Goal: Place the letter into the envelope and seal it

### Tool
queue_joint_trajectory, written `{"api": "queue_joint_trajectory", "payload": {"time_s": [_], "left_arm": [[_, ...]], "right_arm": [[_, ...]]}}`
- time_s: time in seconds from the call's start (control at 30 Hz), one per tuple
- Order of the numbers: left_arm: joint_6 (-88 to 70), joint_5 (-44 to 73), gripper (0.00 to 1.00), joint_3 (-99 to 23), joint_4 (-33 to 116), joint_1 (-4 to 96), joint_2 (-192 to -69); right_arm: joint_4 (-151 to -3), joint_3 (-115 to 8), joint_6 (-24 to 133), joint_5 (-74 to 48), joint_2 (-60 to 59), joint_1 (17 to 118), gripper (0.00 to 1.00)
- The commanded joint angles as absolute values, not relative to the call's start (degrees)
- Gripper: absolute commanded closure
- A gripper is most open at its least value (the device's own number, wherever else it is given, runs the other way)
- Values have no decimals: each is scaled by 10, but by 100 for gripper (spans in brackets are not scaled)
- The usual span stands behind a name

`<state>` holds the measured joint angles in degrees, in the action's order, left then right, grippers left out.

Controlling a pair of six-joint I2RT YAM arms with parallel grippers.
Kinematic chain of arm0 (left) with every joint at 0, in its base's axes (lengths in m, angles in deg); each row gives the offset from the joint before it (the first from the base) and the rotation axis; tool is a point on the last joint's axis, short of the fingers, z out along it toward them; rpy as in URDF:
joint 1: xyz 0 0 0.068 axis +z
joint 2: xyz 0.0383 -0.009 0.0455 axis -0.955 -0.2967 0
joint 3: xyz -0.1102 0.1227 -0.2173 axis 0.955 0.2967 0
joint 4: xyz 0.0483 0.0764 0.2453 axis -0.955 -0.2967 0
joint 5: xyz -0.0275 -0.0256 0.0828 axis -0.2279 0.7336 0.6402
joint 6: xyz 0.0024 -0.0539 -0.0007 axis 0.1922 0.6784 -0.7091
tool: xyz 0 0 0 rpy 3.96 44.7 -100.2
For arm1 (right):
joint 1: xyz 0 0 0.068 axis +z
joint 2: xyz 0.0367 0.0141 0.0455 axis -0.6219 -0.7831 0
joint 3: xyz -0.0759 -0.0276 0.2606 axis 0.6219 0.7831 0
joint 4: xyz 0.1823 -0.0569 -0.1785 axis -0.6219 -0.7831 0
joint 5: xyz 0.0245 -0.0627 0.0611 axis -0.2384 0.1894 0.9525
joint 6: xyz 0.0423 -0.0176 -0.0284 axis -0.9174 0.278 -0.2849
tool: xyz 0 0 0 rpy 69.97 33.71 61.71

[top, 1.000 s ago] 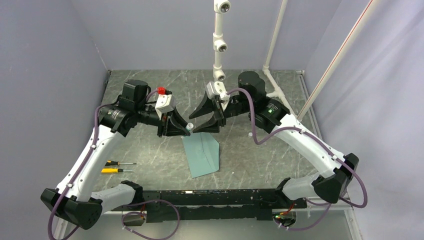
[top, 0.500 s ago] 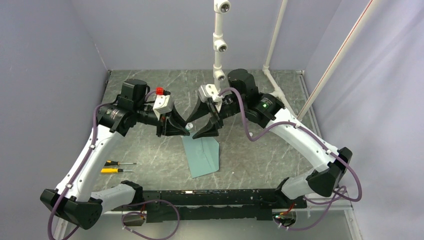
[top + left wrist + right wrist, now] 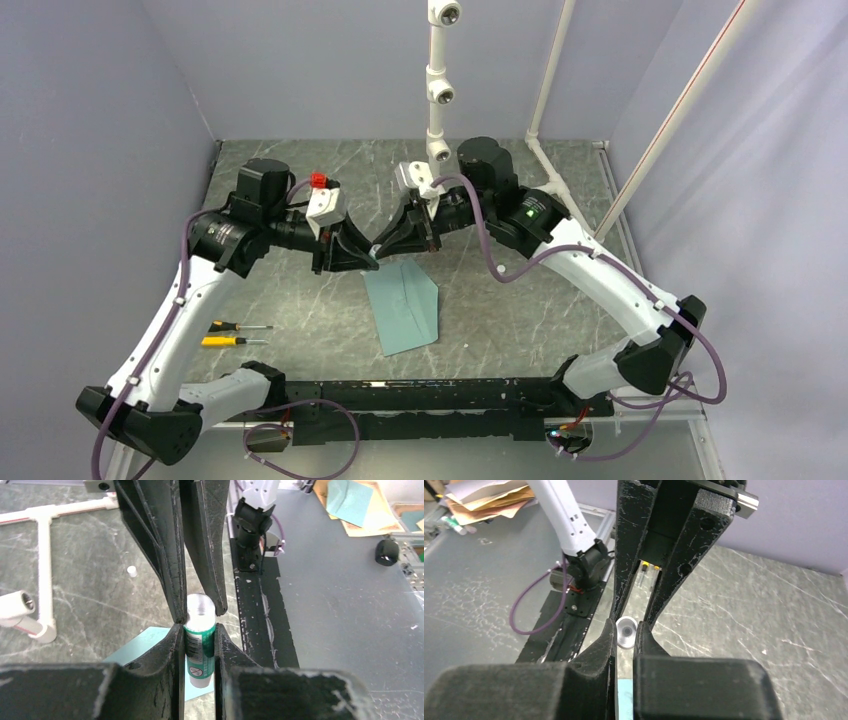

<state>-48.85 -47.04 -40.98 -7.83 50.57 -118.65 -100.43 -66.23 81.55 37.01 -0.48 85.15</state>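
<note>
The teal envelope (image 3: 405, 308) lies flat on the marble table, pointed end toward the right; it also shows under the jaws as the envelope (image 3: 135, 647) and the envelope (image 3: 624, 700). No letter shows in any view. Above the envelope's far edge my left gripper (image 3: 370, 259) is shut on a green-and-white glue stick (image 3: 200, 647). My right gripper (image 3: 626, 629) meets it head-on, shut on the stick's clear cap (image 3: 626, 633). From the left wrist, the right gripper (image 3: 200, 614) pinches the stick's clear top end.
Two screwdrivers (image 3: 238, 334) lie at the left near my left arm. A white pipe stand (image 3: 437, 90) rises at the back, with more pipe (image 3: 545, 150) along the right rear. A small white bit (image 3: 132, 571) lies on the table. The black base rail (image 3: 450, 395) runs along the near edge.
My right gripper moved left to the glue stick with open jaws, then shut on its cap. The left gripper kept its hold and barely moved.
</note>
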Motion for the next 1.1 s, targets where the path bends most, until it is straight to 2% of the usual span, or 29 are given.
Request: {"api": "queue_joint_trajectory", "payload": {"time_s": [0.0, 0.23, 0.37, 0.5, 0.6, 0.63, 0.73, 0.77, 0.8, 0.9, 0.97, 1.07], "left_arm": [[-433, -399, 98, -413, 25, 506, -1172], [-436, -240, 98, -378, 60, 506, -1142], [-448, -149, 98, -343, 96, 506, -1116], [-482, -121, 97, -324, 108, 506, -1113], [-502, -121, 98, -316, 104, 506, -1114], [-505, -123, 98, -314, 101, 506, -1114], [-515, -157, 98, -325, 69, 506, -1120], [-518, -176, 98, -332, 54, 506, -1124], [-520, -196, 98, -339, 38, 506, -1128], [-537, -276, 97, -365, -22, 506, -1144], [-555, -318, 98, -384, -63, 507, -1156], [-579, -369, 97, -410, -112, 506, -1172]], "right_arm": [[-961, -640, 777, 301, 10, 884, 100], [-847, -603, 560, 36, 29, 887, 100], [-889, -632, 367, -184, 22, 887, 100], [-932, -649, 212, -265, 19, 887, 100], [-938, -671, 162, -248, 12, 887, 100], [-926, -672, 175, -222, 14, 887, 90], [-858, -632, 250, -166, 47, 885, 43], [-811, -602, 291, -146, 64, 884, 33], [-778, -571, 340, -114, 88, 883, 27], [-697, -474, 514, 13, 147, 880, 22], [-724, -457, 625, 97, 164, 879, 22], [-837, -493, 758, 192, 155, 879, 26]]}}
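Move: The left hand already holds the green glue stick at its hand point; the right fingers already pinch its white upper end, with the stick's middle about 3 cm below and 1 cm left of the right hand, level fore and aft. From the right hand, the envelope lies on the table roughly 5 cm ahead, 3 cm right and 36 cm below, and the small white cap about 12 cm ahead, 24 cm right, equally far down. Still pinching the glue stick's white upper end, the right hand goes about 9 cm forward, turning clockwise some 55 degrees and tipping, while the left, gripping the body, goes forward with it and turns counter-clockwise about 25 degrees. The right fingers then open wide and draw back, right and slightly up, partly untwisting; the left eases back about 3 cm and sinks, keeping its grip. ##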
